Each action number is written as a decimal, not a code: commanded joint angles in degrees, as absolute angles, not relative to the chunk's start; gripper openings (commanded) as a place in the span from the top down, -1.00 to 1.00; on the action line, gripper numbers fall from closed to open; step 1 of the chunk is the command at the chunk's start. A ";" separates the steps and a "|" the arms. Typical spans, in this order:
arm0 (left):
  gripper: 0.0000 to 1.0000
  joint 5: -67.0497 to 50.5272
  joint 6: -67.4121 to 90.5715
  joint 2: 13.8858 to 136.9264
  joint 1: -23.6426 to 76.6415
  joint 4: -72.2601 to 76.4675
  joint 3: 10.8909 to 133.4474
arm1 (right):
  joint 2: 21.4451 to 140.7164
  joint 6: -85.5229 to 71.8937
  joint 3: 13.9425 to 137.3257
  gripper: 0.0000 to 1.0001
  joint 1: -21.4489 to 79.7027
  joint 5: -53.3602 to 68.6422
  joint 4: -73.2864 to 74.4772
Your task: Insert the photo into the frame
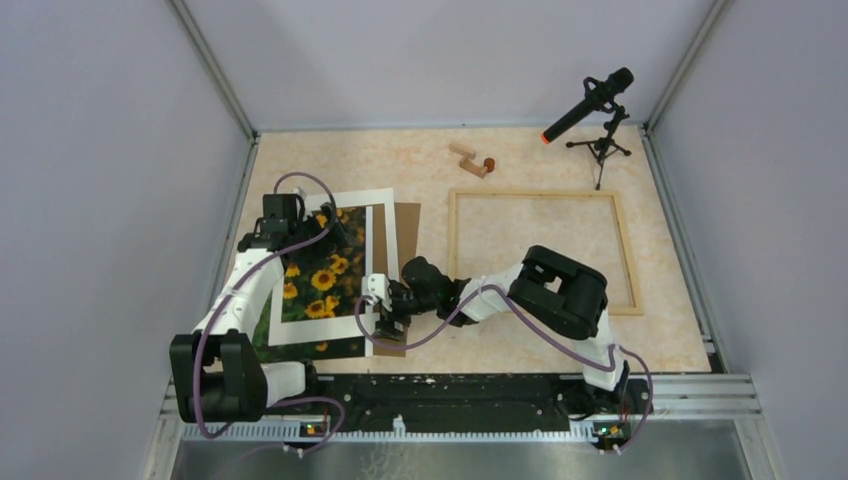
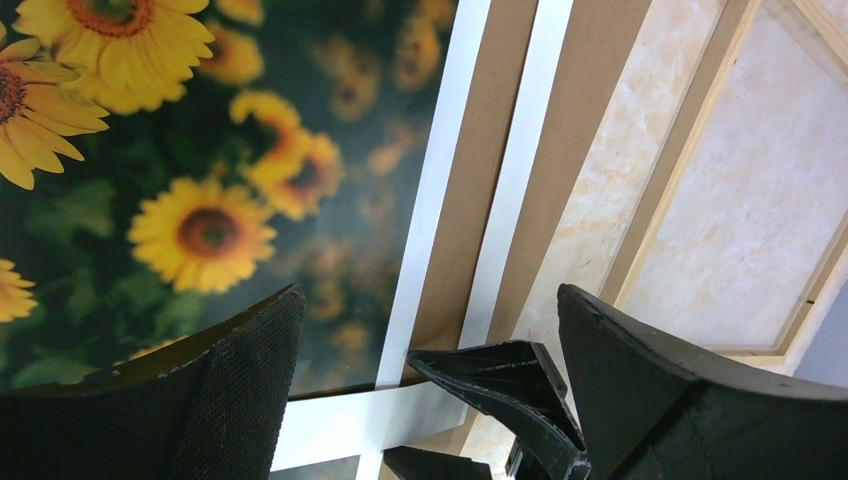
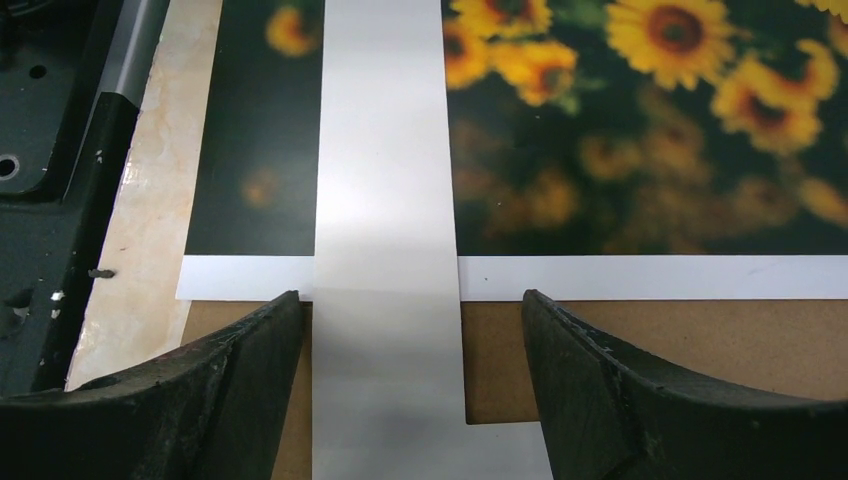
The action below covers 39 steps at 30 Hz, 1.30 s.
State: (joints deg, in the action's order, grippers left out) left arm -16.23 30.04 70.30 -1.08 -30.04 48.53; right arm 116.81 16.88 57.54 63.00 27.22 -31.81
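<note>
The photo (image 1: 312,280), sunflowers on dark green, lies flat at the left of the table, with a white mat border (image 1: 378,215) skewed over it and a brown backing board (image 1: 408,235) under its right side. The frame (image 1: 535,193), a thin light-wood rectangle, lies to the right with bare table inside it. My left gripper (image 1: 335,225) hangs open above the photo (image 2: 200,200) near the mat's rails (image 2: 440,200). At the photo's near right corner my right gripper (image 1: 378,305) (image 3: 410,296) is open, its fingers either side of a white mat strip (image 3: 385,150).
Small wooden blocks (image 1: 470,160) lie at the back of the table. A microphone on a tripod (image 1: 590,105) stands at the back right. Grey walls enclose the table on three sides. The arms' mounting rail (image 1: 700,385) runs along the near edge.
</note>
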 commanded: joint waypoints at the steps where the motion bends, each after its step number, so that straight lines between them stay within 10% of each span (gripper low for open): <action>1: -0.97 -17.27 29.71 70.49 -1.22 -28.49 47.96 | 117.00 19.04 58.19 -0.53 64.09 24.01 -32.47; 24: -0.97 -23.67 26.60 70.48 -1.22 -28.69 48.33 | 115.54 16.17 56.19 0.11 64.07 23.46 -34.36; 39: -0.97 -19.88 34.79 69.59 -1.20 -40.93 53.02 | 109.58 13.11 51.15 0.13 60.97 16.72 -40.97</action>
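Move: The white mat's near strip, close to its right-hand corner, lies between the right hand's open fingers, 1 cm back and 1 cm below, straight across from the hand. From this hand the sunflower photo's middle is about 9 cm ahead and 13 cm left; the bare strip of brown board is some 9 cm ahead and 5 cm right; the frame's left bar is about 15 cm ahead and 16 cm right. From the left hand, that strip end is roughly 15 cm back, 8 cm right and 10 cm below. The mat's near strip gets pinched across its width as the right fingers close from both sides onto its two edges, the hand almost still. Keeping that grip just above the board, the right hand then draws it forward and right, about 3 cm in all, turning some 10 degrees clockwise. Late on, the open left hand eases about 2 cm back and right, above the mat. ##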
